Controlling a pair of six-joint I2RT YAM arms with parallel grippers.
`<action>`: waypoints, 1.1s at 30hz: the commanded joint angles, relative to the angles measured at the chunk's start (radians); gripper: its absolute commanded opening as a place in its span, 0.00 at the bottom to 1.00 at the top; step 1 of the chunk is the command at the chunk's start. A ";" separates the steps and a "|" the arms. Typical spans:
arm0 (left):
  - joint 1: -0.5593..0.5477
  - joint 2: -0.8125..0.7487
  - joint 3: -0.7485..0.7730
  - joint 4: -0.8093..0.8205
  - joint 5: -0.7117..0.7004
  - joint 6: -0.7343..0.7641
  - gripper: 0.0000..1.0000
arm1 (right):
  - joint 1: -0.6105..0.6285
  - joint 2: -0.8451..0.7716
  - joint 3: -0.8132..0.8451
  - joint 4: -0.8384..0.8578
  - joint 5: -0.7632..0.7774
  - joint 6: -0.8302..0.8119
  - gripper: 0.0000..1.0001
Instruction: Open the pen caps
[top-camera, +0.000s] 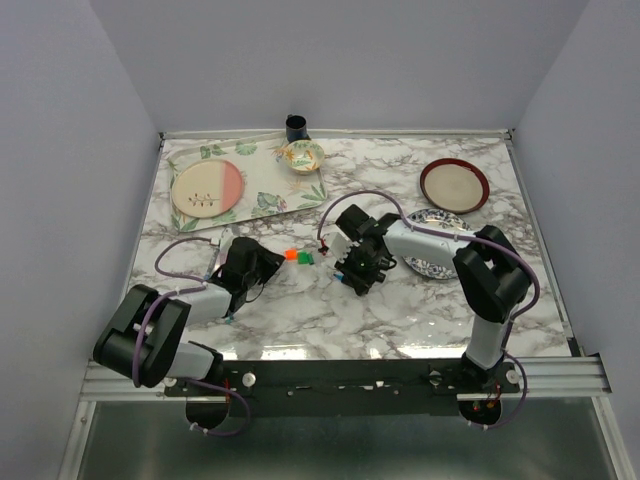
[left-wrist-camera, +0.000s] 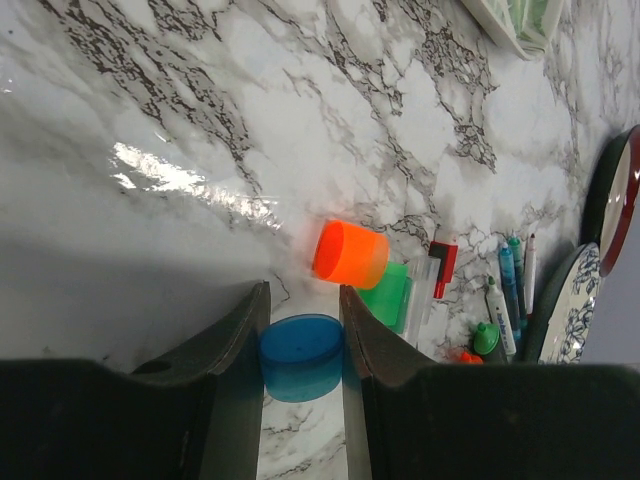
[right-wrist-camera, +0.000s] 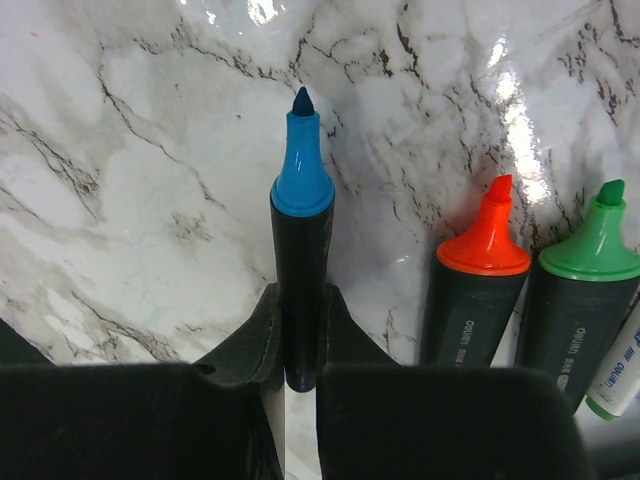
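My left gripper (left-wrist-camera: 303, 300) is shut on a blue pen cap (left-wrist-camera: 300, 355), which sits low between its two fingers just above the marble. Just beyond its tips lie an orange cap (left-wrist-camera: 350, 253) and a green cap (left-wrist-camera: 388, 295), loose on the table; from above they show as the orange cap (top-camera: 290, 254) and green cap (top-camera: 304, 259) between the two arms. My right gripper (right-wrist-camera: 301, 300) is shut on the black body of a blue highlighter (right-wrist-camera: 301, 250), whose bare blue tip points away. Beside it lie an uncapped orange highlighter (right-wrist-camera: 478, 300) and an uncapped green one (right-wrist-camera: 580, 300).
Thin pens (left-wrist-camera: 510, 290) and a red-capped pen (left-wrist-camera: 443, 265) lie near a blue patterned plate (top-camera: 435, 215). A red plate (top-camera: 454, 185) sits back right. A pink-and-cream plate (top-camera: 207, 187) rests on a leafy placemat (top-camera: 270, 190), with a small bowl (top-camera: 304, 155) and dark cup (top-camera: 296, 127) behind.
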 joint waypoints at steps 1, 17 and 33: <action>-0.002 0.057 0.007 -0.027 0.017 0.037 0.31 | -0.013 0.008 -0.003 0.018 0.145 -0.002 0.21; -0.007 0.030 0.033 -0.083 0.016 0.065 0.63 | -0.031 -0.079 -0.002 0.031 0.222 -0.013 0.42; 0.007 -0.185 0.122 -0.425 -0.244 0.209 0.73 | -0.067 -0.274 -0.020 0.044 -0.034 -0.068 0.49</action>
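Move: The left hand holds the blue cap low over the table. The open spot ahead of the orange cap is about 4 cm straight ahead of it; the orange cap lies 2 cm ahead and 3 cm right, the green cap 1 cm ahead and 6 cm right, all some 2 cm down. The right hand grips the uncapped blue marker; the orange marker is about 5 cm ahead and 2 cm right of that hand, the green marker 8 cm ahead and 2 cm right, both 1 cm lower. The right hand travels low, forward and to the right some 4 cm, towards the orange marker while its fingers open off the blue marker's tail end, then it lifts about 7 cm clear, fingers swinging forward. The left hand eases a bit over 1 cm forward and right beside the orange cap, opens wide to let go of the blue cap, then backs off left by about 3 cm and slightly back and up, its left side rolling up. ##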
